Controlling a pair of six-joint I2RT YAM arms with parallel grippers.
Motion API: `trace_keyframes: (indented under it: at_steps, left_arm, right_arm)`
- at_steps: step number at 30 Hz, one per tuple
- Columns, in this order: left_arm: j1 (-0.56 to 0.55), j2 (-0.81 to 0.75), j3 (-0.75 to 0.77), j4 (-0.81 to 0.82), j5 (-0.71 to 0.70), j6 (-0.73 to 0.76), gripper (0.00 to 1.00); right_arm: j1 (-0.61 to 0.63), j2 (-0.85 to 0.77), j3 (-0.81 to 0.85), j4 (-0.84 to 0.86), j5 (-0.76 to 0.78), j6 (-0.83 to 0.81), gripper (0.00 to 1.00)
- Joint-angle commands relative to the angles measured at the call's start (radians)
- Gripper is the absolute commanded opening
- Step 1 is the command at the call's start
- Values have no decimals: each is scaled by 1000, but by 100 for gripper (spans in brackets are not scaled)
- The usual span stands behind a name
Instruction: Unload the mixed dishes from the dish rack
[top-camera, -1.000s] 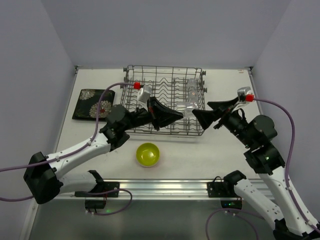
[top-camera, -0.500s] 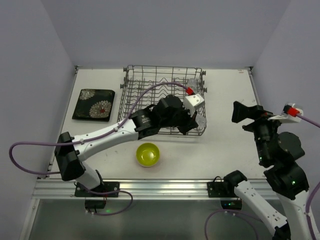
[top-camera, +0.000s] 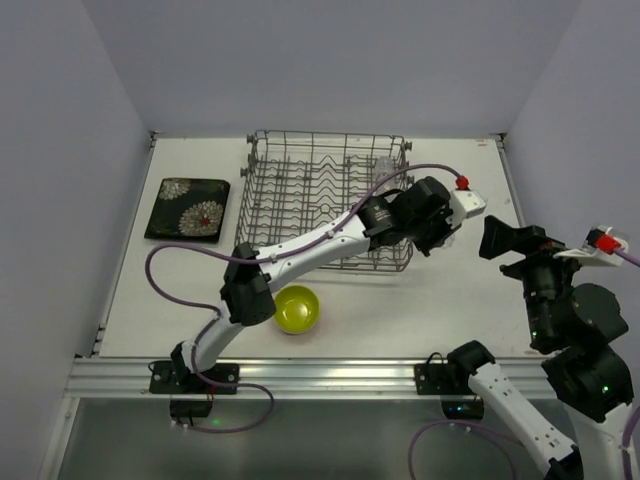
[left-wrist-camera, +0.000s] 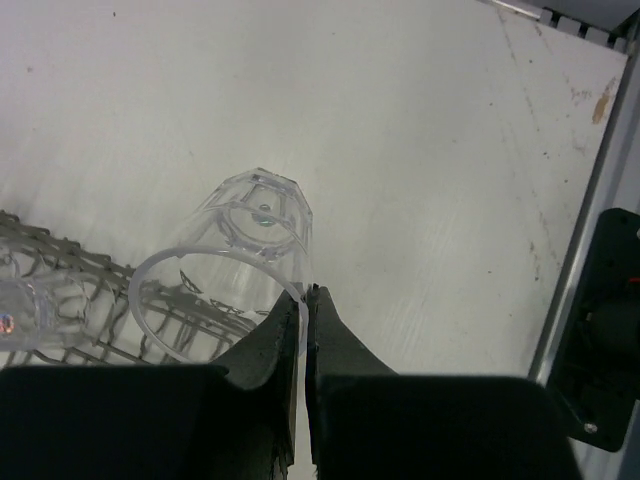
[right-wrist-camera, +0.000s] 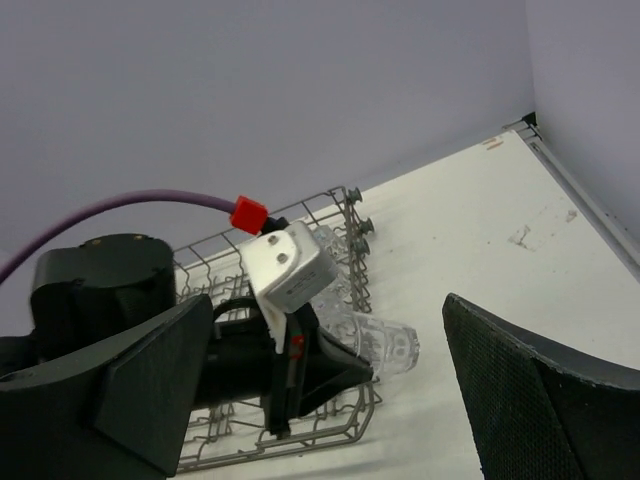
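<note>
My left gripper (top-camera: 437, 238) reaches across the dish rack (top-camera: 325, 134) to its front right corner. Its jaws (left-wrist-camera: 308, 292) are shut on the rim of a small clear glass (left-wrist-camera: 250, 255). The glass (right-wrist-camera: 388, 345) lies on its side in the grip, poking out past the rack's right wall over the table. Another clear glass (right-wrist-camera: 335, 252) stands inside the rack at the back right. My right gripper (top-camera: 503, 238) hangs open and empty to the right of the rack, its fingers (right-wrist-camera: 525, 395) wide apart.
A yellow-green bowl (top-camera: 296, 308) sits on the table in front of the rack. A black square plate with white and red flowers (top-camera: 189, 208) lies to the rack's left. The table's right edge rail (left-wrist-camera: 590, 250) runs close beyond the held glass.
The left arm has swung from above the rack down to its right corner, carrying the glass. The right arm has drawn back to the right, away from the rack.
</note>
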Motion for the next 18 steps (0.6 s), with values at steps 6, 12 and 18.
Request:
trace_keyframes:
  at_steps: [6, 12, 18]
  left_arm:
    - [-112, 87, 86, -46, -93, 372, 0]
    - [-161, 82, 29, -54, -64, 479, 0]
    - [-187, -14, -130, -114, 69, 505, 0]
  right_arm:
    - [0, -75, 51, -68, 68, -22, 99]
    - [1, -86, 63, -68, 77, -19, 99]
    - [1, -93, 68, -63, 115, -25, 99]
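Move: My left hand already holds the clear glass by its rim and is taking it to bare table about 11 cm back, 3 cm to the right and some 19 cm down. The rack's near right corner lies about 3 cm ahead, 4 cm left and 13 cm below. The green bowl stands roughly 29 cm left and 9 cm back, 18 cm lower. From my right hand, that bare spot is about 9 cm left, 5 cm back and 38 cm below. I draw the glass away from the rack corner with my left hand, first easing a little right and down, then back about 10 cm while sinking some 8 cm towards the bare table. My wrist swings clockwise and the fingers dip steeper, some 35 degrees in all, keeping their pinch on the rim. My open, empty right hand backs off and slightly right, out of the way. ##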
